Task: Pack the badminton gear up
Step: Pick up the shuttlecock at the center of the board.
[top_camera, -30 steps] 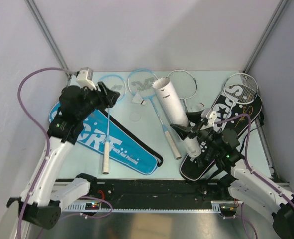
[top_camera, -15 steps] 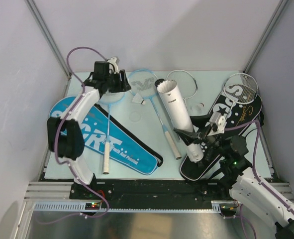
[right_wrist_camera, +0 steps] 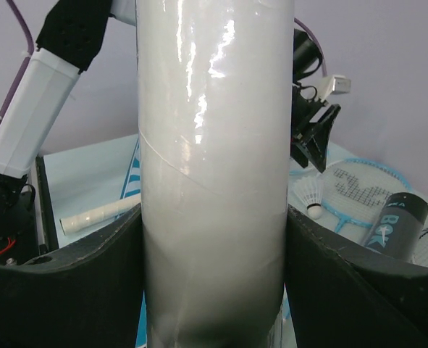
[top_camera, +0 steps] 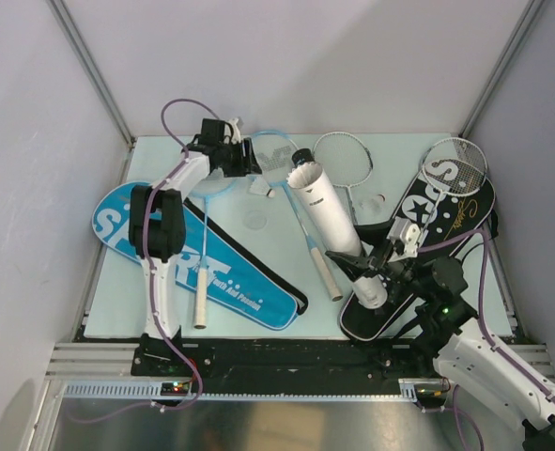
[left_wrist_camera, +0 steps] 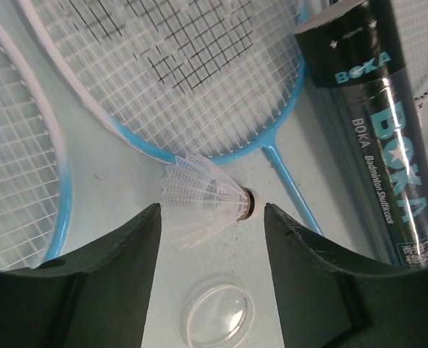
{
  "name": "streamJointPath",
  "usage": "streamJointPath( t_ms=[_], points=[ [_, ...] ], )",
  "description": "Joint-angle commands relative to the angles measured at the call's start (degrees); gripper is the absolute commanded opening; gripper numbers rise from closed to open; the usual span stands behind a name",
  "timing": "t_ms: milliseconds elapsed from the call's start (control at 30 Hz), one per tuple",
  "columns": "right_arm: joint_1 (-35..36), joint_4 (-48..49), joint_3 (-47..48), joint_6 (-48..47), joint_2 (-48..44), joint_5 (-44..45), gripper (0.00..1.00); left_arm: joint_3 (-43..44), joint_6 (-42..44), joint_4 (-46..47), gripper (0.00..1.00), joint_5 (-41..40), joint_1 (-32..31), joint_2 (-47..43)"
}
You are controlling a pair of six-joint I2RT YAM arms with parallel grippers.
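My left gripper (left_wrist_camera: 210, 217) is open, low over the table, with a white shuttlecock (left_wrist_camera: 203, 196) lying on its side just between the fingertips, untouched. From above, this gripper (top_camera: 247, 169) reaches to the far side beside the shuttlecock (top_camera: 261, 188). Two light-blue rackets (top_camera: 272, 155) lie under and behind it. My right gripper (right_wrist_camera: 214, 254) is shut on a white tube (top_camera: 329, 216), which it holds tilted with its open end up. A black tube (left_wrist_camera: 376, 123) lies behind it. The blue cover (top_camera: 192, 258) lies at the left and the black cover (top_camera: 427, 235) at the right.
A clear round lid (left_wrist_camera: 214, 315) lies on the table under my left fingers. Two silver rackets (top_camera: 345, 155) (top_camera: 455, 164) rest at the back right, one on the black cover. Blue racket handles (top_camera: 200, 301) (top_camera: 326, 277) point toward me. Grey walls stand close behind the table.
My left arm has stretched from the left side across to the far middle, bringing its open gripper down at the shuttlecock. The right arm has pulled back slightly with the white tube.
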Motion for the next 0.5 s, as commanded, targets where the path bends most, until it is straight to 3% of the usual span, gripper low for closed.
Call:
streamJointPath(
  t_ms=[0,167,467],
  points=[
    [1.1,2.0,2.6,-1.8,-0.5,1.3,0.46,1.7,-2.7,0.7,0.62,4.1,0.0,1.9],
    [2.4,2.7,2.6,-1.1,0.4,2.1,0.44,0.5,-2.0,1.1,0.58,5.2,-0.9,3.1],
    [7.6,1.6,2.7,-1.1,0.4,8.2,0.42,-2.6,-2.5,2.3,0.12,9.4,-1.1,1.3]
  ],
)
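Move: The shuttlecock lies just under the open left fingers, about 5 cm below, 2 cm to the right and 1 cm ahead. From the shuttlecock, the blue racket head is some 12 cm farther out and 3 cm right, the clear lid about 12 cm nearer the base and 2 cm left, and the black tube's middle roughly 22 cm right and 2 cm back. From the right hand the shuttlecock is about 36 cm ahead, 26 cm left and 25 cm below. The left hand sinks about 3 cm onto the shuttlecock's feathers, then stops sinking and eases some 2 cm right and slightly back while its wide-open fingers close most of the way, their tips coming together over the feather skirt just behind the cork and pinching its near side. Meanwhile the right hand keeps its grip on the upended white tube and drifts about 2 cm left and back. ##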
